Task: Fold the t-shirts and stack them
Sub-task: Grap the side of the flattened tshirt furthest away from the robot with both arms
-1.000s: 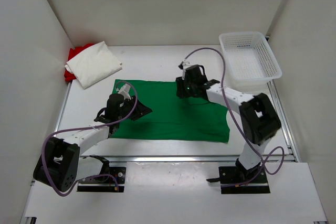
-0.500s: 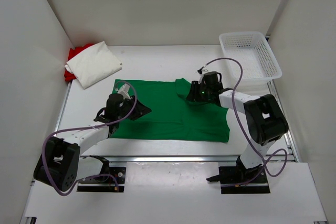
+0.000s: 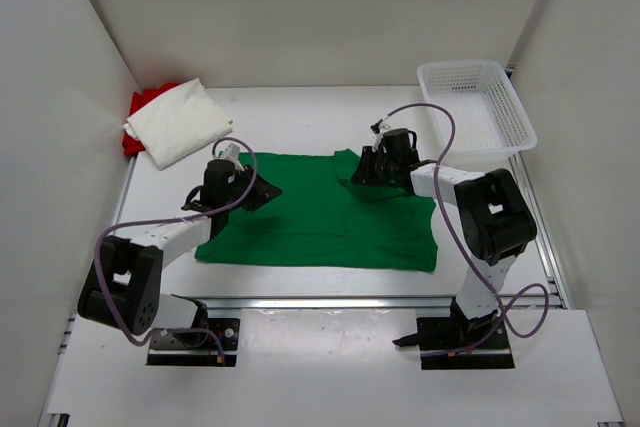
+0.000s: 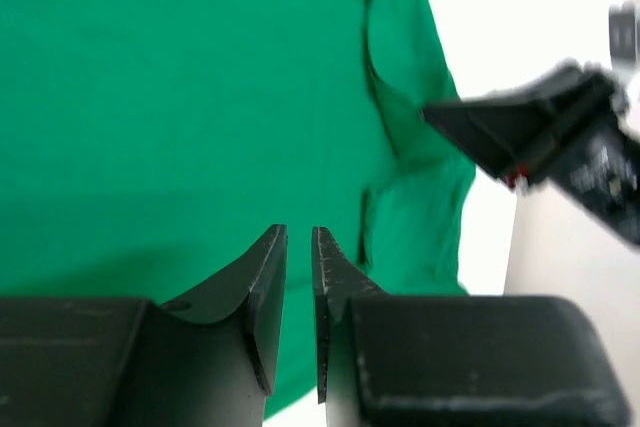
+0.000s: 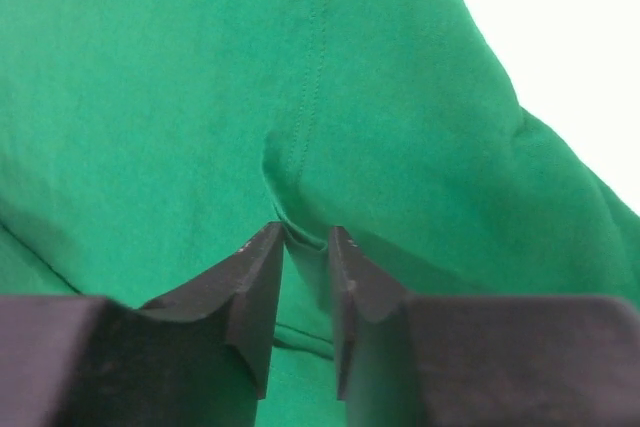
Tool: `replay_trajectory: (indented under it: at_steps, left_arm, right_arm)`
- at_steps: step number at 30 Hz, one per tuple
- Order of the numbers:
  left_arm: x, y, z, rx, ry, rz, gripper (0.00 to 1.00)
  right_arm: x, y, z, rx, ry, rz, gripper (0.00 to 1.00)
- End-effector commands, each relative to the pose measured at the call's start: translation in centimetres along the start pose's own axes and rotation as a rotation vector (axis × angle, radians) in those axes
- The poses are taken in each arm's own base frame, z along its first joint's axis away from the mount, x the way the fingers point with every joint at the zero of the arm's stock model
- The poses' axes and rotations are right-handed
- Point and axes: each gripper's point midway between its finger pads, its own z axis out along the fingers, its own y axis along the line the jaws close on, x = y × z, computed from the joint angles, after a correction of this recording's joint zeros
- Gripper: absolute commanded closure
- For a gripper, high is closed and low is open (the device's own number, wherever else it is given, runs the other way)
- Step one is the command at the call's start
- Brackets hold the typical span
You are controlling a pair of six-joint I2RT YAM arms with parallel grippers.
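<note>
The green t-shirt (image 3: 320,222) lies spread flat mid-table. My left gripper (image 3: 262,192) hovers over its left part. In the left wrist view its jaws (image 4: 298,230) stand a narrow slit apart, with nothing between them and green cloth (image 4: 180,97) beyond. My right gripper (image 3: 358,172) is down on the shirt's upper right part. In the right wrist view it (image 5: 305,230) pinches a raised fold of the green cloth (image 5: 400,97). The folded white t-shirt (image 3: 180,122) rests on the red t-shirt (image 3: 140,105) at the back left corner.
A white mesh basket (image 3: 476,65) stands at the back right, close behind the right arm. White walls close in the table on the left, back and right. The other arm's dark gripper (image 4: 540,137) shows blurred in the left wrist view.
The right gripper swung right, then came back left, and closed onto a fold near the shirt's top edge, where a bump has risen. The left gripper moved toward the back wall and narrowed slightly.
</note>
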Motion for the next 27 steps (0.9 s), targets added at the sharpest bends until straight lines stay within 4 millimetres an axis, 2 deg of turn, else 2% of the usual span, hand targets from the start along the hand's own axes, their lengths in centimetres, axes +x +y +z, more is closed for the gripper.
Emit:
replay_trajectory:
  at_steps: [1,2,3,4,5,7,9,11,12,13,14,17,21,22,24,25,27]
  left_arm:
    - [-4.0,-0.3,0.6,-0.032,-0.104,-0.005,0.73]
    - [-4.5,0.7,0.9,-0.062,-0.110,-0.025,0.74]
    - [-5.6,1.2,1.0,-0.087,-0.128,-0.021,0.72]
    - [-6.8,1.6,1.2,-0.101,-0.150,-0.026,0.68]
    - [-8.2,2.6,1.3,-0.132,-0.168,-0.038,0.67]
    - [-10.8,5.4,1.0,-0.254,-0.224,-0.023,0.58]
    - [-13.7,7.5,0.4,-0.337,-0.280,-0.024,0.50]
    - [-15.6,8.9,1.0,-0.376,-0.286,-0.027,0.47]
    - [-15.5,10.1,1.3,-0.421,-0.267,-0.031,0.46]
    - [-16.5,10.5,1.1,-0.446,-0.277,-0.030,0.46]
    - [-17.3,10.8,1.5,-0.458,-0.276,-0.025,0.45]
    - [-17.7,12.0,2.4,-0.508,-0.249,-0.020,0.46]
    - [-18.4,13.6,3.8,-0.573,-0.236,-0.002,0.45]
    - [-18.0,14.5,4.0,-0.594,-0.216,-0.008,0.45]
    - [-19.1,14.5,4.4,-0.609,-0.231,0.002,0.47]
    - [-18.9,14.8,4.5,-0.618,-0.225,-0.001,0.47]
    - [-20.1,14.8,4.3,-0.640,-0.260,0.015,0.47]
  right_arm:
    - [-2.8,0.9,0.3,-0.051,-0.059,-0.008,0.84]
    - [-2.8,1.4,0.4,-0.062,-0.046,-0.009,0.91]
    - [-2.7,1.1,0.5,-0.052,-0.034,-0.010,0.94]
    - [-3.2,1.3,0.4,-0.059,-0.041,-0.013,1.00]
    - [-3.2,1.0,0.2,-0.045,-0.038,-0.011,1.00]
    - [-4.7,0.6,-0.6,-0.029,-0.079,-0.009,1.00]
    - [-6.5,-1.0,-1.6,0.012,-0.108,0.004,1.00]
    - [-9.6,-2.5,-2.5,0.085,-0.146,-0.024,1.00]
    - [-11.1,-3.4,-3.2,0.135,-0.152,-0.048,1.00]
    - [-10.6,-5.2,-3.2,0.204,-0.114,-0.054,1.00]
    - [-12.5,-5.3,-3.6,0.218,-0.152,-0.071,1.00]
    - [-14.3,-7.4,-4.8,0.283,-0.179,-0.060,1.00]
    - [-14.2,-8.7,-4.6,0.261,-0.182,-0.010,1.00]
    - [-14.0,-8.9,-4.6,0.254,-0.178,-0.003,1.00]
    - [-13.6,-9.8,-4.4,0.259,-0.173,0.011,1.00]
    - [-13.6,-9.6,-4.1,0.241,-0.173,0.010,1.00]
    - [-13.4,-10.1,-3.7,0.243,-0.170,0.022,1.00]
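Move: The far edge of the green tshirt is being worked from both ends. Its far left corner lies about 17 cm ahead of the left hand, 19 cm to its left and 8 cm below, with the white tshirt roughly 23 cm ahead and 29 cm left. A raised fold near its far right corner sits right between the right hand's still-open fingertips; the basket is some 16 cm ahead of that hand and 30 cm to its right. The raised fold of the green tshirt is pinched as the right fingers shut on it, then drawn about 11 cm forward and as far right, and raised some 10 cm before dipping slightly. Meanwhile the left hand swings forward and left, over 20 cm in all, to the far left corner, sinking late while it opens wider, rolls its left side up and turns counter-clockwise. ##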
